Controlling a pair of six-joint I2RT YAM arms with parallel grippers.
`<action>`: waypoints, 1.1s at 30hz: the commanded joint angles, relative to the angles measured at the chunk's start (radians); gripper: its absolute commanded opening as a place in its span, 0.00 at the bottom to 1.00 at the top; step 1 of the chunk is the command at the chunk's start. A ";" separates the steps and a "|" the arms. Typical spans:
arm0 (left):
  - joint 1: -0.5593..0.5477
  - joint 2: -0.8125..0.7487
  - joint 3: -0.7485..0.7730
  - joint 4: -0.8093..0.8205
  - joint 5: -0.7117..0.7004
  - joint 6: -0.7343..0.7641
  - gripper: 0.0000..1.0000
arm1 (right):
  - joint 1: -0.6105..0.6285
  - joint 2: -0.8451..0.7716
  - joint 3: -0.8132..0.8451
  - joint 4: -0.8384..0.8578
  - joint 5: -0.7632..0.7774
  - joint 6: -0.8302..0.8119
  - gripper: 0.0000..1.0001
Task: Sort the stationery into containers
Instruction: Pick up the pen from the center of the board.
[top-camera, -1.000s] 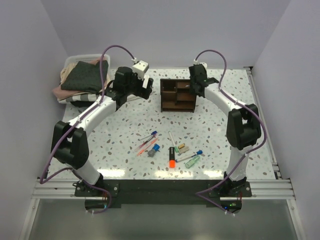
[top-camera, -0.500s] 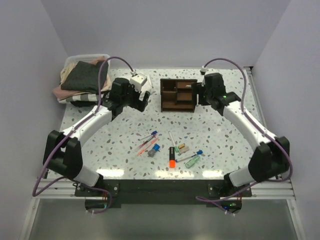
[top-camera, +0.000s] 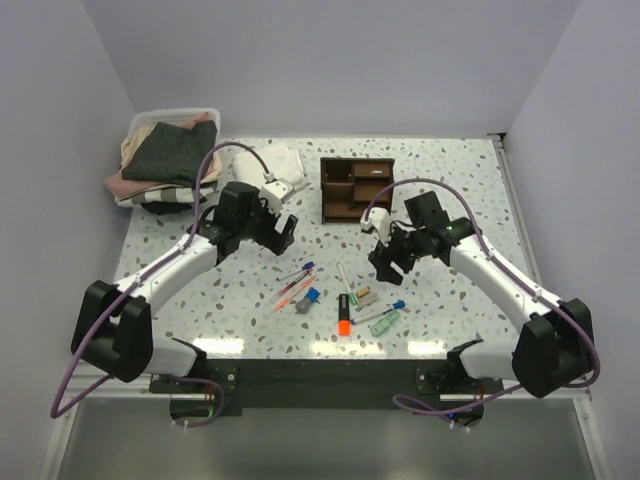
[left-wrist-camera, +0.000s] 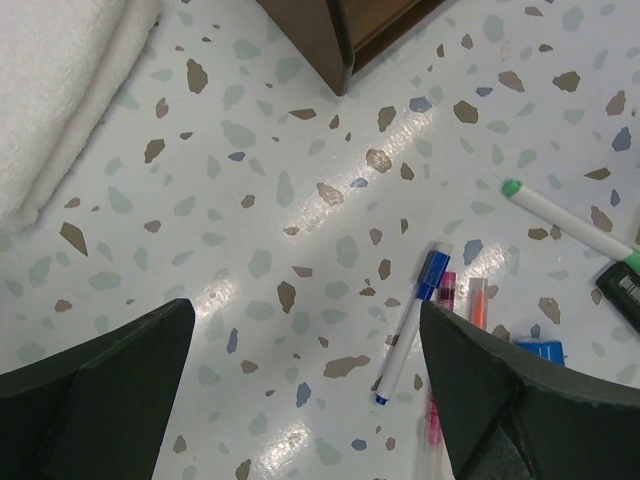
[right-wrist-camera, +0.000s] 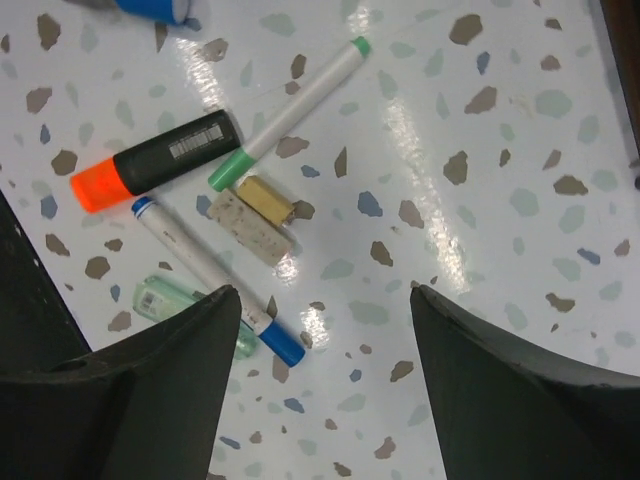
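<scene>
The stationery lies in a loose cluster at the front middle: a blue-capped white pen (left-wrist-camera: 410, 325), red pens (top-camera: 290, 292), a blue bit (top-camera: 308, 298), a green-tipped white pen (right-wrist-camera: 290, 110), an orange-black highlighter (right-wrist-camera: 160, 160), tan bits (right-wrist-camera: 262, 200), a blue-capped marker (right-wrist-camera: 205, 275) and a green bit (right-wrist-camera: 160, 297). The dark brown organiser (top-camera: 357, 190) stands behind them. My left gripper (left-wrist-camera: 305, 310) hangs open just behind the pens. Just behind the tan bits and the marker, my right gripper (right-wrist-camera: 322, 295) is open. Neither holds anything.
A white bin (top-camera: 172, 112) of folded cloths stands at the back left. A folded white cloth (top-camera: 282, 160) lies on the table beside it, left of the organiser. Purple cables loop over both arms. Walls close off the left, back and right.
Both arms have swung from beside the organiser toward me, down to the stationery cluster. The right gripper has left the organiser, its jaws wider apart.
</scene>
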 joint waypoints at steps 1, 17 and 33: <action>-0.003 -0.060 -0.041 0.009 0.036 0.015 1.00 | 0.023 0.065 0.105 -0.087 -0.101 -0.255 0.72; -0.049 0.070 0.086 -0.241 0.071 0.036 0.82 | 0.121 0.169 0.229 -0.091 -0.104 -0.208 0.75; -0.150 0.280 0.218 -0.261 0.005 0.035 0.65 | 0.145 0.026 0.091 -0.015 -0.015 -0.209 0.73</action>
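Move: The blue-capped pen lies about 12 cm below my left hand, some 5 cm back and 5 cm right. The pink pen is 3 cm behind that pen, the orange pen 5 cm behind, and the blue-capped bottle 6 cm behind and 3 cm right of it. From my right hand the green-capped marker is 9 cm left, 1 ahead and 12 below; the yellow block is 6 cm left and 1 back, the black highlighter 10 left and 5 back. With my left hand I first draw back about 4 cm, then sink some 6 cm and ease 3 cm right towards the blue-capped pen, tipping the fingers about 20 degrees more downward and narrowing them from wide open to two thirds. My empty right hand glides about 4 cm left towards the green-capped marker, turning some 20 degrees counter-clockwise, fingers still open. ##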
